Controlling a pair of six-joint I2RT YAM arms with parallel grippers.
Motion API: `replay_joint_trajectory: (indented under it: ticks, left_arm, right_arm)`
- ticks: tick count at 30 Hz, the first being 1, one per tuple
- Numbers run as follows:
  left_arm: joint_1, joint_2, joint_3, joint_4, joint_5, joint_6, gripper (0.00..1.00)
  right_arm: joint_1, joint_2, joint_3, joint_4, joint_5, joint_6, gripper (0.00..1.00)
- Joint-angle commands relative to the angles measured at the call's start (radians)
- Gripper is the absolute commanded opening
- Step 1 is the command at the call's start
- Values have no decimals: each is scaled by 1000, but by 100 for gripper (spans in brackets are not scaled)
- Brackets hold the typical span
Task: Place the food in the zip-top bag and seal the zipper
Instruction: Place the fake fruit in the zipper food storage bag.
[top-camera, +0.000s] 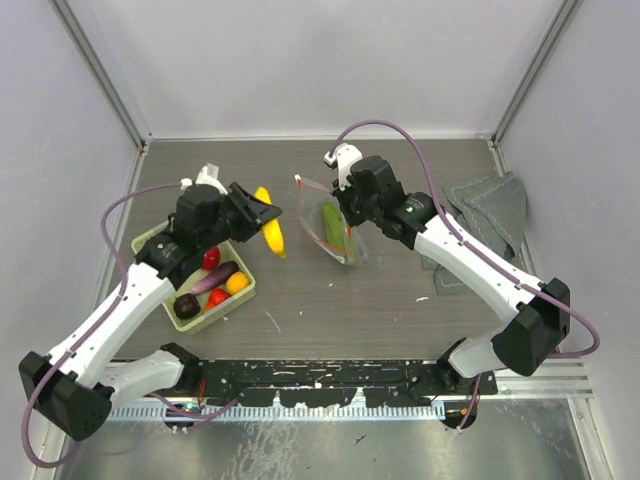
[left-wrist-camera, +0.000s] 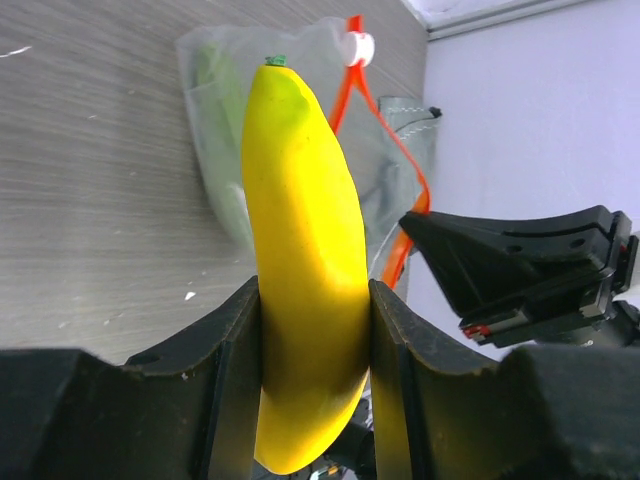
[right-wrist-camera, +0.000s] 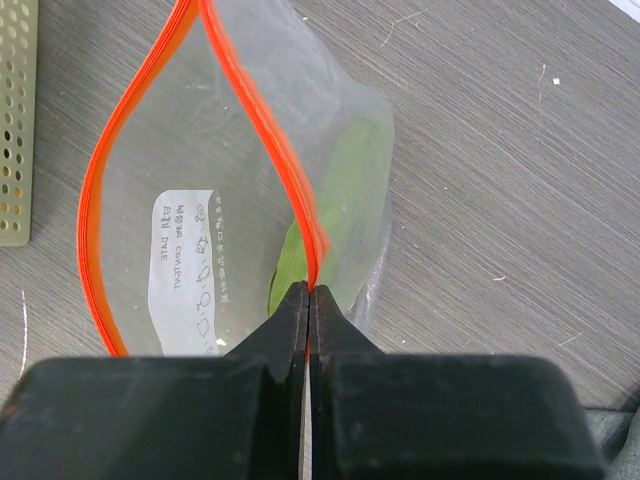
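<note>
My left gripper (top-camera: 262, 215) (left-wrist-camera: 314, 290) is shut on a yellow toy banana (top-camera: 271, 234) (left-wrist-camera: 305, 220), held above the table just left of the zip-top bag (top-camera: 340, 235) (left-wrist-camera: 390, 180) (right-wrist-camera: 200, 150). The banana's tip points towards the front of the table. My right gripper (top-camera: 350, 212) (right-wrist-camera: 309, 290) is shut on one lip of the red-orange zipper (right-wrist-camera: 98, 190) (left-wrist-camera: 402, 160) and holds the mouth open in a loop. A leafy green piece (top-camera: 331, 222) (right-wrist-camera: 345, 190) lies inside the bag. More food sits in the basket: a red piece (top-camera: 211, 259), a purple piece (top-camera: 215, 277) and an orange piece (top-camera: 237, 283).
The pale green basket (top-camera: 228, 312) (right-wrist-camera: 15, 120) sits on the table under my left arm. A grey folded cloth (top-camera: 490, 215) lies at the right, behind my right arm. Metal frame posts and white walls close in the table on three sides.
</note>
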Motion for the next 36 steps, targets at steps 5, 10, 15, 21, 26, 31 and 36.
replay_joint_trajectory:
  ticks: [5, 10, 15, 21, 26, 31, 36]
  left_arm:
    - [-110, 125, 95, 336, -66, -55, 0]
    - [-157, 175, 74, 466, -127, -98, 0]
    - [-187, 215, 66, 522, -187, -108, 0]
    - [-191, 211, 35, 577, -200, -127, 0]
    - [-202, 199, 42, 537, -235, -109, 0]
    - [-224, 228, 20, 530, -233, -135, 0]
    - [-256, 264, -2, 508, -254, -146, 0]
  right_arm:
    - [2, -46, 4, 70, -14, 18, 0]
    - [2, -46, 3, 71, -15, 20, 0]
    - [2, -43, 2, 73, -15, 21, 0]
    - [2, -46, 0, 73, -16, 21, 0]
    - [2, -45, -1, 76, -18, 24, 0]
    - [2, -42, 1, 77, -20, 26, 0]
    - [1, -47, -2, 79, -15, 27, 0]
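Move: The banana is already in the left fingers, and the open mouth of the zip-top bag lies some 11 cm to the right, about 2 cm ahead and roughly 8 cm lower. The bag's white slider end is about 8 cm ahead, 6 cm right and 5 cm below; the green leaves inside lie some 14 cm right, 3 cm back and 15 cm down. The shut right fingers pinch the rim, with the mouth's middle about 5 cm to their left, 3 cm back and 5 cm below. Carry the pinched banana with the left gripper about 10 cm to the right and some 4 cm forward towards the bag's mouth, lifting about 4 cm on the way and tipping the fingers up some 15 degrees. Pause near the rim, then start easing down about a centimetre. Keep the right gripper still, holding the rim. ##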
